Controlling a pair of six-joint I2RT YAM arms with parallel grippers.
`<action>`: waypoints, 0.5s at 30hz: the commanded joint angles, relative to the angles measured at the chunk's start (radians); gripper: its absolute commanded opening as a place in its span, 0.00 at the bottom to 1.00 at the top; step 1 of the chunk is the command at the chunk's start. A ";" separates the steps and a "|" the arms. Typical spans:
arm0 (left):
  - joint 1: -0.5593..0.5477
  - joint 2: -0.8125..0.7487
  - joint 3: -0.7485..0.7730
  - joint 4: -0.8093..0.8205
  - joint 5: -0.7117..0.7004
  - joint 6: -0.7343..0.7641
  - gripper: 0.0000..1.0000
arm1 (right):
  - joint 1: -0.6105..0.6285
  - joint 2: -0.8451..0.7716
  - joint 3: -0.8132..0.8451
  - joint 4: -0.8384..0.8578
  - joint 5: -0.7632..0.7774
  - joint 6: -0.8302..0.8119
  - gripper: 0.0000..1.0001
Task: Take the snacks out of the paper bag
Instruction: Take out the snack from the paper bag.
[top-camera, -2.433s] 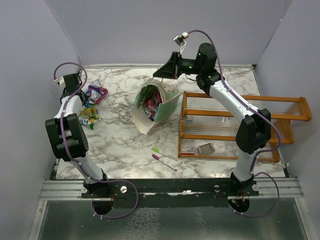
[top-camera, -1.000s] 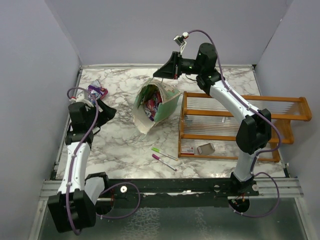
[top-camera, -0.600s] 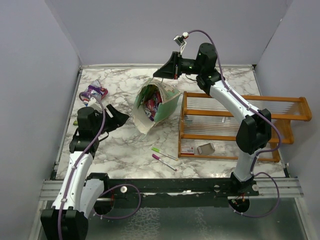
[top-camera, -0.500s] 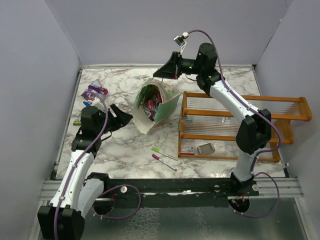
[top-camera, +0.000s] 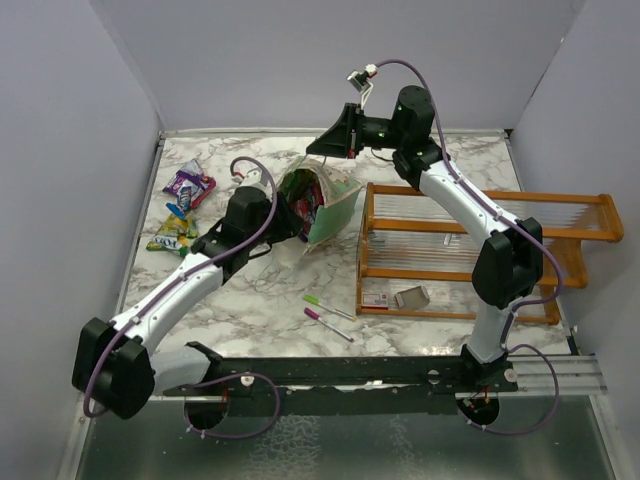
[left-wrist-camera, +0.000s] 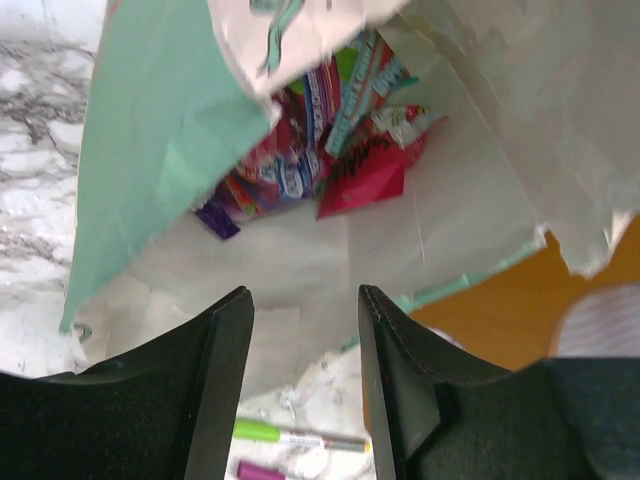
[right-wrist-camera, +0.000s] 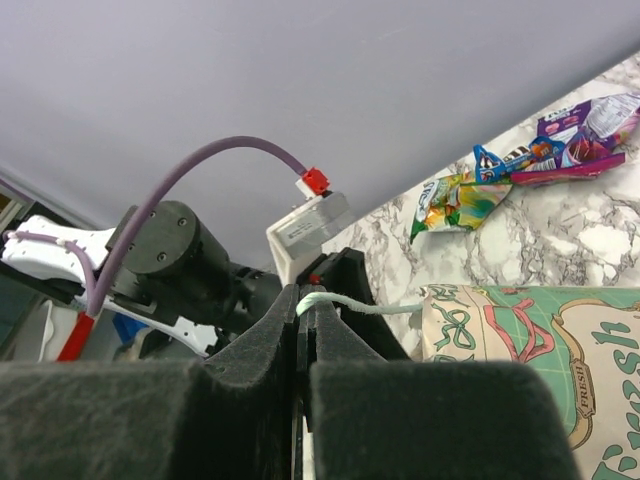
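Note:
The paper bag (top-camera: 338, 205) leans open toward the left at mid-table. My right gripper (top-camera: 320, 150) holds it up, shut on its string handle (right-wrist-camera: 345, 301); the jaws (right-wrist-camera: 305, 297) pinch the string. Several snacks (left-wrist-camera: 330, 150) lie deep inside the bag (left-wrist-camera: 150, 150), red, purple and blue. My left gripper (left-wrist-camera: 303, 292) hovers at the bag's mouth (top-camera: 285, 228), open, with nothing between its fingers. More snacks lie on the table at the far left: a purple and blue pile (top-camera: 188, 185) and a yellow-green packet (top-camera: 172, 238), also in the right wrist view (right-wrist-camera: 455, 200).
An orange wooden rack (top-camera: 470, 250) stands right of the bag, with a small box (top-camera: 410, 296) on its lower shelf. A green pen (top-camera: 325, 306) and a pink pen (top-camera: 328, 325) lie in front of the bag, and show below my left fingers (left-wrist-camera: 290, 435).
My left arm swung right from the snack pile at the left edge to the bag's mouth, its jaws opening on the way. The right arm and the bag stayed put.

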 joint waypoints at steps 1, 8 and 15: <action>-0.057 0.090 0.076 0.072 -0.185 -0.020 0.49 | 0.000 -0.056 0.008 0.031 0.010 0.011 0.01; -0.084 0.233 0.103 0.129 -0.337 -0.101 0.53 | 0.000 -0.059 0.004 0.039 0.011 0.016 0.01; -0.086 0.395 0.224 0.073 -0.405 -0.154 0.57 | 0.000 -0.055 0.003 0.039 0.010 0.015 0.01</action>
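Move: The snacks in the paper bag lie about 11 cm ahead of the left hand, 3 cm to its right and 10 cm below. The green marker is roughly 10 cm back, 7 cm right and 19 cm down; the rack's near rail is level with the hand, some 14 cm right and 15 cm lower. From the right hand, which keeps hold of the bag's handle, the snacks lie about 4 cm ahead, 2 cm left and 27 cm below. Coming up against the paper bag's upper panel, which ends right across the top of the gripper, the left hand reaches forward about 7 cm into the bag's mouth towards the snacks, dipping some 4 cm, mostly in the second half. It swings about 15 degrees counter-clockwise, fingers staying half open, while the right hand keeps still with the handle pinched. ##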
